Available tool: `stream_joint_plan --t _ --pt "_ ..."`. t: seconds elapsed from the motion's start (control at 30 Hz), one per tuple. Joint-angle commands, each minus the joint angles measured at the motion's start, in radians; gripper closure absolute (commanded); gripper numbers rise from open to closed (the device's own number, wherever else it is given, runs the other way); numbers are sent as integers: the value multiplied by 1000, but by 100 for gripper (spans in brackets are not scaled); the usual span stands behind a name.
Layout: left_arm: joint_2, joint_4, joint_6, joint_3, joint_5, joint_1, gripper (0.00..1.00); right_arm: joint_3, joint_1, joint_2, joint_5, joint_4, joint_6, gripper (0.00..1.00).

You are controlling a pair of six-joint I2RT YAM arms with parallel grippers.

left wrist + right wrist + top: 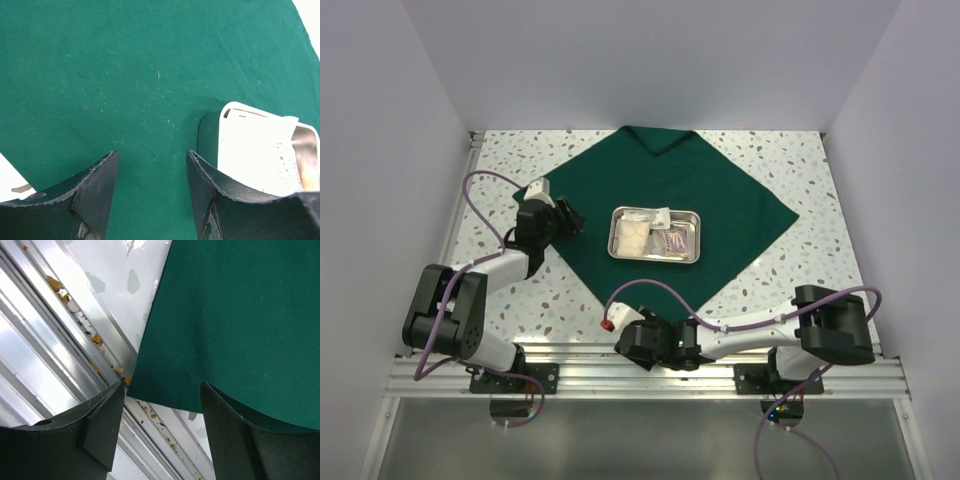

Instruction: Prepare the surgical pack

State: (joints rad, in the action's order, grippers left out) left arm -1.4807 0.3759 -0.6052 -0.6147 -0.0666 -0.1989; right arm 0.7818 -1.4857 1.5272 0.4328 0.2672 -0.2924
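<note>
The surgical pack (720,205) is a dark green fabric sheet spread flat as a diamond on the speckled table, with its far corner slightly folded. A steel tray (692,218) with white packets sits at its middle. My left gripper (563,216) hangs open over the sheet's left corner. In the left wrist view the left gripper (152,155) has only green fabric (150,75) between its fingers, and the tray (260,150) lies to the right. My right gripper (633,337) is open at the sheet's near corner. In the right wrist view the right gripper (162,386) frames that corner (145,385), holding nothing.
An aluminium rail (60,340) runs along the table's near edge, right under the right gripper. White walls enclose the table on three sides. Purple cables loop from both arms. Bare speckled tabletop (800,270) surrounds the sheet.
</note>
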Motion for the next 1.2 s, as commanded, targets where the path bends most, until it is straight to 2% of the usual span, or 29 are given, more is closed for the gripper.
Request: stream_joint_plan --t 0.0,0.37,0.47,0.53,0.63,0.67,0.73,0.77,0.87,1.03,1.17 --pt "22 20 33 -5 19 -7 40 50 -4 30 78 -17 1 37" --pt "7 20 33 -13 13 -7 40 48 -28 77 66 -17 -20 41" --pt "8 18 33 -14 13 -7 40 59 -33 94 98 -2 -36 51" --pt "7 20 35 -14 13 -5 40 60 -33 96 104 7 -39 54" --pt "2 20 35 -16 11 -7 39 50 -35 77 118 4 -40 67" --pt "2 20 33 -14 10 -7 39 48 -36 74 121 4 -40 74" --pt "-1 20 33 -16 10 -7 39 50 -35 74 136 10 -42 81" --pt "-1 20 33 -16 10 -7 39 51 -36 76 141 17 -42 89" --pt "-4 21 33 -17 10 -7 39 59 -36 61 144 20 -42 99" --pt "-4 24 38 -16 4 -7 39 88 -6 -13 103 21 -7 100" --pt "-3 64 53 -7 -68 -10 39 135 103 -45 -29 44 56 100"
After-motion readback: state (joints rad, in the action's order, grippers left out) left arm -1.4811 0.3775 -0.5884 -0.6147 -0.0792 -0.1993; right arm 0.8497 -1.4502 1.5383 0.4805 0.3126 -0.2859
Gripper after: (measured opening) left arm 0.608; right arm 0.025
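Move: About 2 cm under the right fingertips and 1 cm to their left lies the near corner of the green cloth, the thing to be pinched. The metal rails along the table's front run some 4 cm behind the right hand and 3 cm lower. The steel tray is roughly 26 cm ahead of it and 1 cm right. From the left hand, the corner is about 30 cm back, 17 cm right and 7 cm lower. Sinking about 2 cm onto the near corner of the green cloth, the right hand closes its open fingers fully there, pinching the corner between the tips. With that hold it rises some 3.5 cm, and near the end also eases forward a centimetre or two, towards the tray. ##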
